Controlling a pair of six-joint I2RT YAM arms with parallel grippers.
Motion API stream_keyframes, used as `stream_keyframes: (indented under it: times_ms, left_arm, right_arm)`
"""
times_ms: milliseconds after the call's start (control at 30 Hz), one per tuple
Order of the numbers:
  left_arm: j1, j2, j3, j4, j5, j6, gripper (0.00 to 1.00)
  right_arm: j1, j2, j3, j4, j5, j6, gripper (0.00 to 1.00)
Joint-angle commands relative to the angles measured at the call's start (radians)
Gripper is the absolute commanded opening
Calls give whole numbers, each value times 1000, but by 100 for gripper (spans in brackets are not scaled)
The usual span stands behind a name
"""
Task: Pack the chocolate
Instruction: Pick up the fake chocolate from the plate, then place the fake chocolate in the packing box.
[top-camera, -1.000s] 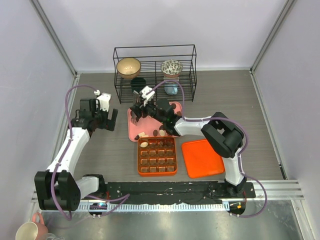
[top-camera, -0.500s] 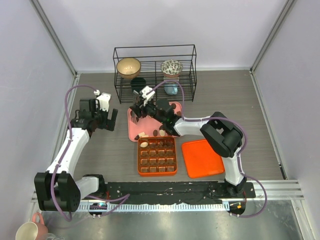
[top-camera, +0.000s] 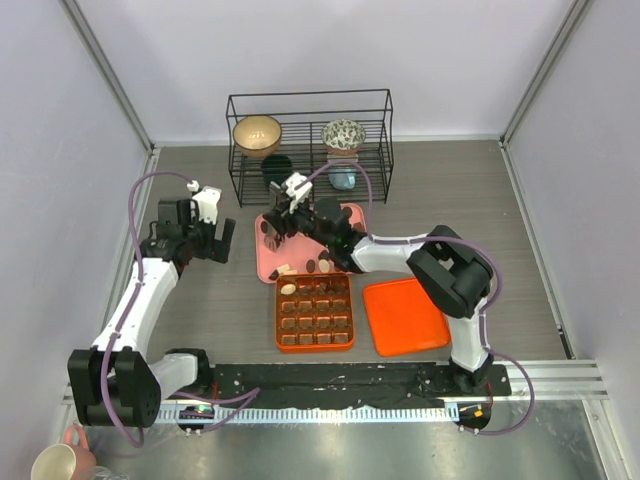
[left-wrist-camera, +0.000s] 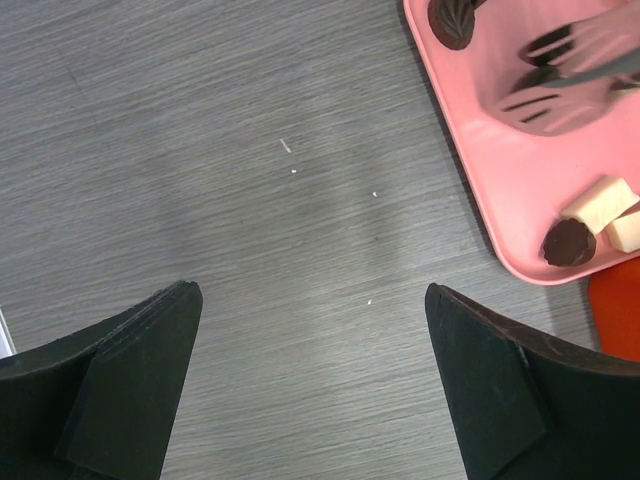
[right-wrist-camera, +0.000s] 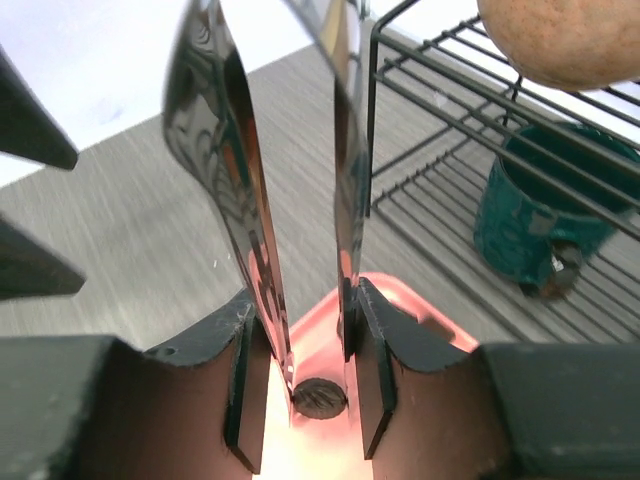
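Several pieces of chocolate lie on the pink tray (top-camera: 268, 262): a cream one (top-camera: 283, 269) and dark ones (top-camera: 313, 266). The orange gridded box (top-camera: 315, 312) in front of it holds a cream piece (top-camera: 289, 289). My right gripper (top-camera: 300, 213) (right-wrist-camera: 308, 300) is shut on metal tongs (right-wrist-camera: 225, 170). Their tips stand on either side of a dark round chocolate (right-wrist-camera: 319, 398) on the tray's far left part. My left gripper (top-camera: 210, 245) (left-wrist-camera: 312, 300) hangs open over bare table left of the tray (left-wrist-camera: 500, 200), where a dark piece (left-wrist-camera: 569, 242) and a cream piece (left-wrist-camera: 598, 200) show.
A black wire rack (top-camera: 310, 145) behind the tray holds a tan bowl (top-camera: 257, 133), a patterned bowl (top-camera: 343, 135) and a teal mug (right-wrist-camera: 540, 220). An orange lid (top-camera: 403, 315) lies right of the box. A cream mug (top-camera: 55, 462) sits at the near left corner.
My right gripper has squeezed the tongs narrower around the dark chocolate and shifted slightly right. The left arm has not moved.
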Motion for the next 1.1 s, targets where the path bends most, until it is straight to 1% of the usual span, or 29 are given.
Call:
stream_keyframes:
  times_ms: [0,67,133,167,267,333,367,467,667,900,1067]
  left_arm:
    - [7,-26,-18,10,13,4,100]
    - [7,-23,-26,14,20,4,100]
    - [7,-20,-29,19,23,1,100]
    - [7,-20,-32,22,25,1,100]
    - [7,-16,-38,31,23,2,100]
    - [7,-9,-35,31,23,1,100]
    - [7,-6,-32,31,26,-1,100]
    - [7,5,-28,28,26,-8,100]
    - [7,7,-26,28,36,-22,100]
    - [7,4,-9,14,30,-22,100]
    - [7,-4,-12,13,22,-11,100]
  right_arm:
    - [8,-196,-56,13,13,-21,22]
    - [17,-283,-99,-20,16,-44,21]
    - [26,-340,-159,-40,16,-40,21]
    - [37,-404,-179,-50,16,-38,20]
    - [68,-516,-259,-97,23,-35,21]
    - [86,-570,-314,-132,37,-35,20]
    - [108,-613,-328,-148,46,-35,20]
    - [144,-674,-368,-198,59,-32,21]
    - [183,-704,-400,-211,53,16,20]
    - [217,-649,-400,-169,45,59,21]
    - [238,-618,-402,-148,40,86,23]
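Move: Behind the right hand lies the orange box with cells, its middle about 18 cm back, 9 cm right and some 15 cm below; the hand already holds the tongs, a dark chocolate in their tips. On the plate, whose middle is 2 cm back and 8 cm right, the light pieces lie about 8 cm back, 2 cm right, the dark corner pieces 3 cm ahead, 1 cm left. From the left hand the box is roughly 14 cm back, 22 cm right. Lifting the pinched chocolate away from the plate, the right hand swings back about 17 cm and some 5 cm right in one quick arc, rising about 12 cm midway and then sinking by about half of that over the left side of the box. Its fingers keep their grip on the tongs, which stay upright, while the wrist turns about 10 degrees counter-clockwise. ##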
